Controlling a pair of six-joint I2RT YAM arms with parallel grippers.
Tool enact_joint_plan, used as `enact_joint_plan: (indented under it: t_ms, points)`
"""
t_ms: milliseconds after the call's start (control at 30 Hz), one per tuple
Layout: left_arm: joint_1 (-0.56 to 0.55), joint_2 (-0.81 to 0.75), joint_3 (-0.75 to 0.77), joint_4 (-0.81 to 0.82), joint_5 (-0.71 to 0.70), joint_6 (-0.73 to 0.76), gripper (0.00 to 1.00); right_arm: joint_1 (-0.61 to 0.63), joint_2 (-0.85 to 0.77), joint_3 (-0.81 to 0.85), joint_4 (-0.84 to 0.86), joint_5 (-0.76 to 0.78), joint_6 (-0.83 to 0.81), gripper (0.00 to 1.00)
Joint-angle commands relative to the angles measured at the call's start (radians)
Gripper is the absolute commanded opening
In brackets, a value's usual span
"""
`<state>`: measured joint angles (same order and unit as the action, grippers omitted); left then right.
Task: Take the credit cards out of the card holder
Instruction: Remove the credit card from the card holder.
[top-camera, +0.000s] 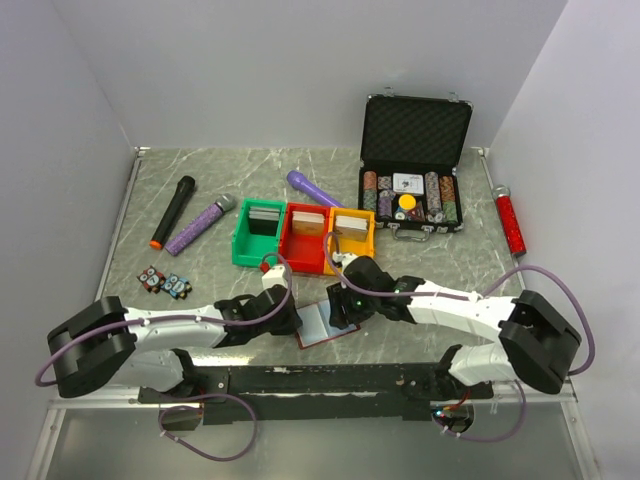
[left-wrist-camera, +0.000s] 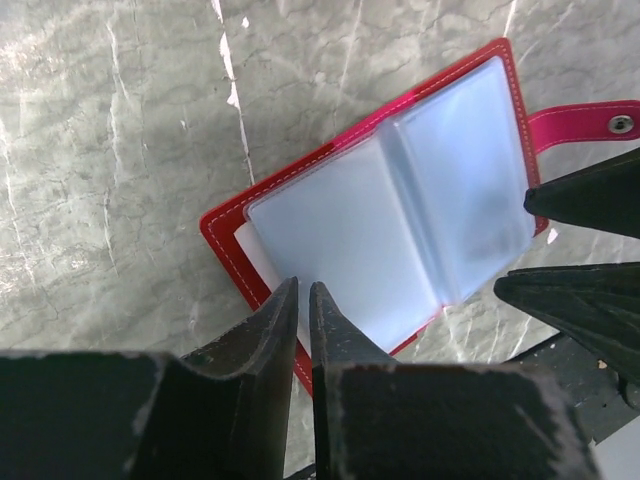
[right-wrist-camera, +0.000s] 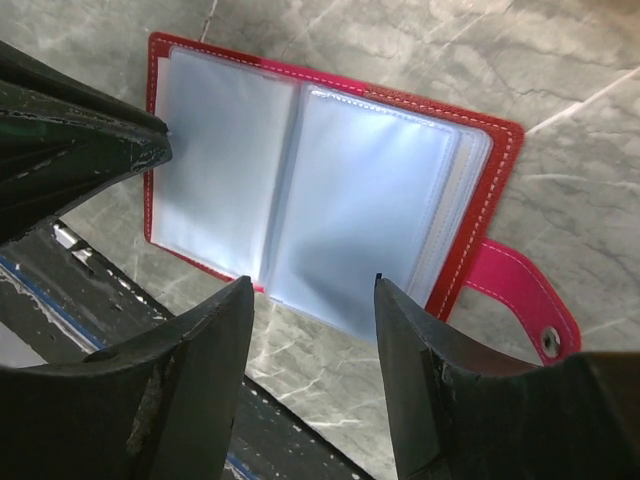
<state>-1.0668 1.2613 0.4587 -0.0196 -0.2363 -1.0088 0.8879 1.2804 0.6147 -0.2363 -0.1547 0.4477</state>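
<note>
The card holder (top-camera: 322, 323) lies open and flat on the table between my two grippers, red cover down and pale grey-blue sleeves (left-wrist-camera: 400, 220) facing up. Its snap tab (right-wrist-camera: 520, 295) sticks out to one side. No credit cards show in the sleeves; they are hidden. My left gripper (left-wrist-camera: 303, 290) is shut, its tips pinching the holder's left edge. The right gripper (right-wrist-camera: 312, 285) is open just above the near edge of the right page (right-wrist-camera: 370, 210), touching nothing.
Green (top-camera: 256, 237), red (top-camera: 304, 240) and yellow (top-camera: 350, 237) bins with flat stacks stand behind the holder. Farther back are a black chip case (top-camera: 412, 165), two microphones (top-camera: 172, 212), a purple one (top-camera: 314, 188) and a red one (top-camera: 511, 220). Small packets (top-camera: 165, 283) lie at left.
</note>
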Motion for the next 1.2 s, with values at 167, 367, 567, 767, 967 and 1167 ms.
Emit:
enact_joint_plan:
  t_ms: [167,367,567,767,967,1167]
  points:
    - [-0.004,0.044,-0.014,0.055,0.012,-0.025,0.14,0.013,0.062,-0.006,0.066,-0.072,0.006,0.57]
    - [-0.004,0.044,-0.017,0.070,0.028,-0.019,0.14,0.031,0.119,0.019,0.081,-0.114,0.008,0.56]
    - [-0.004,0.024,-0.032,0.078,0.031,-0.024,0.14,0.063,0.148,0.060,0.081,-0.128,0.005,0.56]
    - [-0.004,0.018,-0.032,0.064,0.020,-0.030,0.13,0.111,0.148,0.106,0.088,-0.124,0.005,0.57]
    - [-0.004,-0.011,-0.040,0.050,0.011,-0.037,0.13,0.149,0.157,0.161,0.077,-0.137,-0.009,0.57]
    - [-0.004,-0.010,-0.051,0.058,0.005,-0.045,0.14,0.164,0.070,0.172,0.046,-0.122,-0.018,0.57]
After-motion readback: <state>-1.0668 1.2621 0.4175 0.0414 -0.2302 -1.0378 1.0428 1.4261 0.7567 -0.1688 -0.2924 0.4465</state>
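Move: The card holder lies open, and the middle of its right sleeve page is about 3 cm ahead, 1 cm to the left and 3 cm below the right fingertips. Its left page is centred roughly 8 cm left and 1 cm ahead of them, its snap strap some 6 cm right and 5 cm ahead. The yellow tray stands about 19 cm ahead and 2 cm right. From the left gripper, the right page is about 8 cm right and 3 cm ahead. Dip the open right gripper about 1 cm to the right page's clear sleeve, then sweep it some 7 cm left and 4 cm back across the spine, towards the left gripper. Let it rise about 3 cm late in the sweep and turn some 15 degrees counter-clockwise, lifting the sleeve with a fingertip. Keep the nearly shut left fingers pressing on the left page's outer edge. ##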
